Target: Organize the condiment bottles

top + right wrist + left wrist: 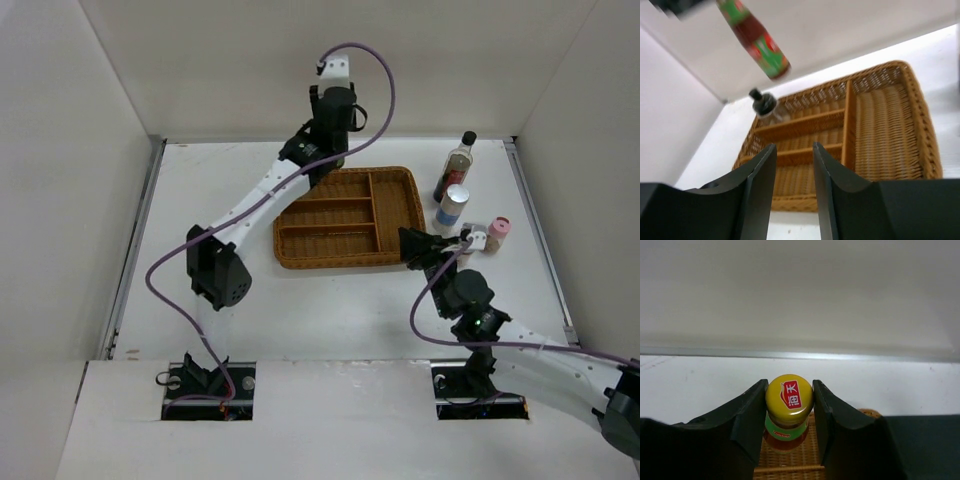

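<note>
My left gripper [789,386] is shut on the yellow cap of the red-green bottle [786,432] and holds it in the air over the far left part of the brown wicker tray [790,462]. From the right wrist view that bottle [756,42] hangs tilted above the tray [925,130]. A squat black-capped bottle [763,104] stands in the tray's far left corner. My right gripper [794,147] is raised at the tray's right edge [408,243], jaws a little apart with nothing between them. The left arm hides its own gripper [331,150] from above.
Right of the tray [340,262] stand the tall dark-sauce bottle [459,162], the blue-white cylinder [452,208], the white-lidded jar [474,240] and the pink-lidded shaker [497,234]. White walls close the table at back and sides.
</note>
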`<control>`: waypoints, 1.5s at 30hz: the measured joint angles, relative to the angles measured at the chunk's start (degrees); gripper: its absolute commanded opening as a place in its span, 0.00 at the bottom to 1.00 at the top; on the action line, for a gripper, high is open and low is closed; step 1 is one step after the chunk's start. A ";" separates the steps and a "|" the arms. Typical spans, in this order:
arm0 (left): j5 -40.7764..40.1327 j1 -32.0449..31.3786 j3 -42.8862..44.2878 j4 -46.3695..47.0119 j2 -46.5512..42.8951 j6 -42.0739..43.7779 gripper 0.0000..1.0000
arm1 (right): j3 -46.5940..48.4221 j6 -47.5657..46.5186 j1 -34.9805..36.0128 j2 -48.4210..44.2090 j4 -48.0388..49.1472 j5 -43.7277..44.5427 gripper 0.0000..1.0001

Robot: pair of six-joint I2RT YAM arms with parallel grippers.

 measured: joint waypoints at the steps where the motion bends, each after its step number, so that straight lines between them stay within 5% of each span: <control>1: 0.44 -0.39 0.24 -0.13 1.42 -0.02 0.16 | -0.22 0.26 -0.35 -1.14 -0.04 0.76 0.40; 9: 4.07 -2.43 0.55 -0.24 8.41 -0.59 0.16 | -1.55 1.57 -1.22 -4.63 -0.46 5.14 0.61; 21: 6.84 -1.73 -0.61 4.07 9.73 -3.08 0.17 | -1.66 1.70 -1.51 -3.65 -1.09 6.67 0.65; 31: 8.83 -1.18 -12.52 10.93 9.73 -6.03 0.19 | -1.70 1.73 -1.95 -3.67 -1.11 6.91 0.69; 34: 8.85 -1.18 -14.16 14.03 9.64 -6.32 0.31 | -1.88 1.75 -1.95 -3.67 -1.09 7.04 0.74; 40: 8.20 -1.11 -18.97 19.04 8.11 -6.91 0.72 | -2.10 1.77 -1.99 -3.48 -1.14 7.08 0.81; 45: 7.78 -1.27 -21.05 19.82 6.86 -7.21 0.94 | -2.10 1.75 -1.99 -3.39 -1.16 7.08 0.82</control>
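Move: Below the left hand, which holds the yellow-capped sauce bottle high, the right end of the basket's far compartment lies some 30 cm down, 7 cm to the right and about 1 cm farther out. The black-capped jar stands in that same compartment about 15 cm to the left of the spot; the bead jar, outside the basket, is some 24 cm to its right and 9 cm nearer. From the right hand, the spot lies about 26 cm ahead, 15 cm left and 18 cm below. Lowering the held sauce bottle into the basket's far compartment, the left hand first swings down and about 6 cm right, pauses briefly, then sinks straight, some 17 cm down in all, tipping and turning clockwise slightly; its fingers then open wide and let go of the cap. The right hand shifts about 3.5 cm right, turning a little clockwise, and opens wide, touching nothing. ##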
